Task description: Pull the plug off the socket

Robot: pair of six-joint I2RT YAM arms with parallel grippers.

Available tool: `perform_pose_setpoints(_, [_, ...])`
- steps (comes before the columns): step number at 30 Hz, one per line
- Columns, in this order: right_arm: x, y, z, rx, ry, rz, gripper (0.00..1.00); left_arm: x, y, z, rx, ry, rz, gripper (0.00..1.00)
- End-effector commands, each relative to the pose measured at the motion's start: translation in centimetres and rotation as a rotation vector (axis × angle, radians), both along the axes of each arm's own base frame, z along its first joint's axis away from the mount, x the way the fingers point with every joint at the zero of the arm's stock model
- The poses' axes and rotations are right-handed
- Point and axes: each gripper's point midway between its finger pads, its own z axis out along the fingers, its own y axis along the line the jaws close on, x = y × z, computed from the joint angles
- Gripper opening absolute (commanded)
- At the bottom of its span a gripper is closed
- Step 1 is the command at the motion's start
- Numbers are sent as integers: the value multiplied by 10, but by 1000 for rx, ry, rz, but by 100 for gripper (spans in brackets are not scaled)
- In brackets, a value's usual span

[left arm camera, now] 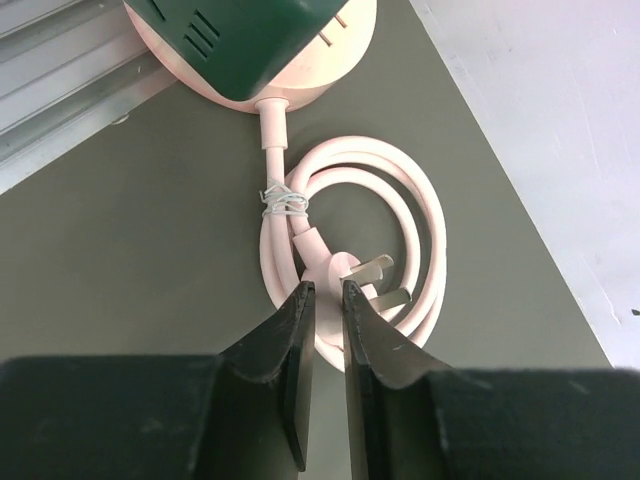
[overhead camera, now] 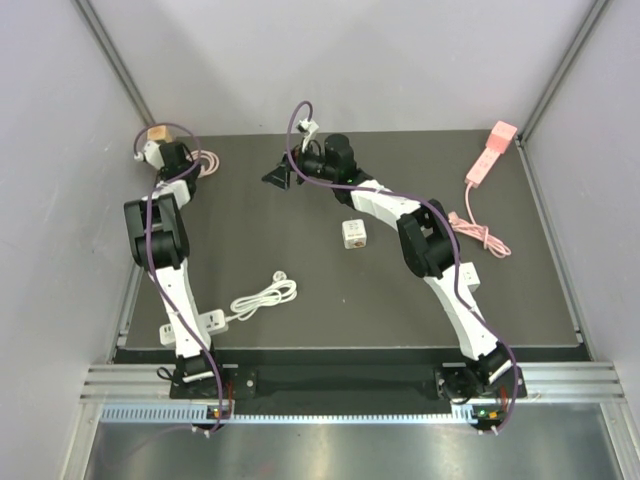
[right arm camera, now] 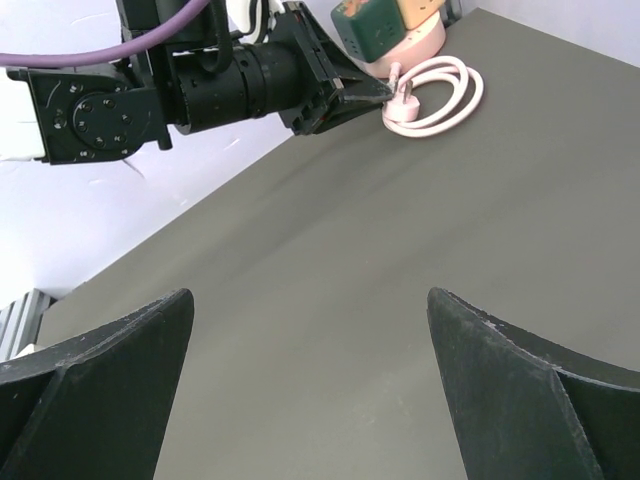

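Note:
A round pink socket (left arm camera: pixel 330 60) lies at the far left corner with a dark green plug (left arm camera: pixel 250 30) seated in it; both also show in the right wrist view (right arm camera: pixel 365 25). The socket's own pink cord (left arm camera: pixel 420 210) is coiled beside it and ends in a pink plug with bare metal prongs (left arm camera: pixel 365 270). My left gripper (left arm camera: pixel 326 290) is nearly shut, its tips pinching the body of that pink plug; it shows in the top view (overhead camera: pixel 197 160). My right gripper (right arm camera: pixel 310 295) is wide open and empty above bare table, at the back middle (overhead camera: pixel 278 175).
A white power strip (overhead camera: pixel 210 320) with a coiled white cord (overhead camera: pixel 265 297) lies near the left arm. A white cube adapter (overhead camera: pixel 353 233) sits mid-table. A pink power strip (overhead camera: pixel 490 150) with its cord (overhead camera: pixel 480 232) lies at the back right. Grey walls enclose the table.

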Motion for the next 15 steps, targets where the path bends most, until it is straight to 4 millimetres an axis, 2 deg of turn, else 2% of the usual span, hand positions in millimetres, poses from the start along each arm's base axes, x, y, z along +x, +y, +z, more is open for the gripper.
perform_pose_setpoints(1, [12, -3, 24, 36, -69, -15, 100, -16, -5, -25, 7, 113, -9, 0])
perform_pose_setpoints(6, [13, -3, 23, 35, -65, -17, 100, -17, -30, -4, 83, 115, -93, 0])
perform_pose_setpoints(7, [13, -4, 23, 32, -64, -18, 100, -17, -34, 7, 98, 103, -103, 0])
perform_pose_setpoints(9, [13, -4, 22, 29, -63, -18, 100, -23, -44, 9, 130, 113, -124, 0])
perform_pose_setpoints(10, [14, -6, 23, 30, -66, -21, 100, -24, -48, 20, 138, 98, -132, 0])
perform_pose_setpoints(11, [14, -6, 21, 27, -64, -21, 100, -30, -56, 16, 139, 111, -142, 0])
perform_pose_setpoints(12, [15, -8, 23, 30, -63, -24, 100, -32, -59, 18, 136, 105, -145, 0])
perform_pose_setpoints(13, [15, -9, 23, 30, -59, -26, 100, -33, -62, 31, 138, 70, -144, 0])
perform_pose_setpoints(14, [16, -10, 22, 31, -59, -29, 100, -41, -67, 23, 120, 80, -144, 0])
perform_pose_setpoints(15, [16, -11, 23, 36, -52, -29, 100, -42, -72, 30, 119, 61, -144, 0])
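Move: The cord's pink plug is already between the left fingertips, practically at the hand point. Its cord coil lies around it, centred about 2 cm ahead, 1 cm left and 1 cm lower. The pink socket with its green block stands about 11 cm to the left and 3 cm farther out, roughly level in height. From the right hand, the plug lies some 26 cm left, 11 cm ahead and 12 cm down. Already pinching the pink plug, the left fingers start pulling it away from the socket and lose it, closing from a small gap to fully shut on nothing. After barely stirring, the hand speeds up and draws to its right, about 6 cm, and some 3 cm back, staying near the same height while the wrist turns roughly 10 degrees. ##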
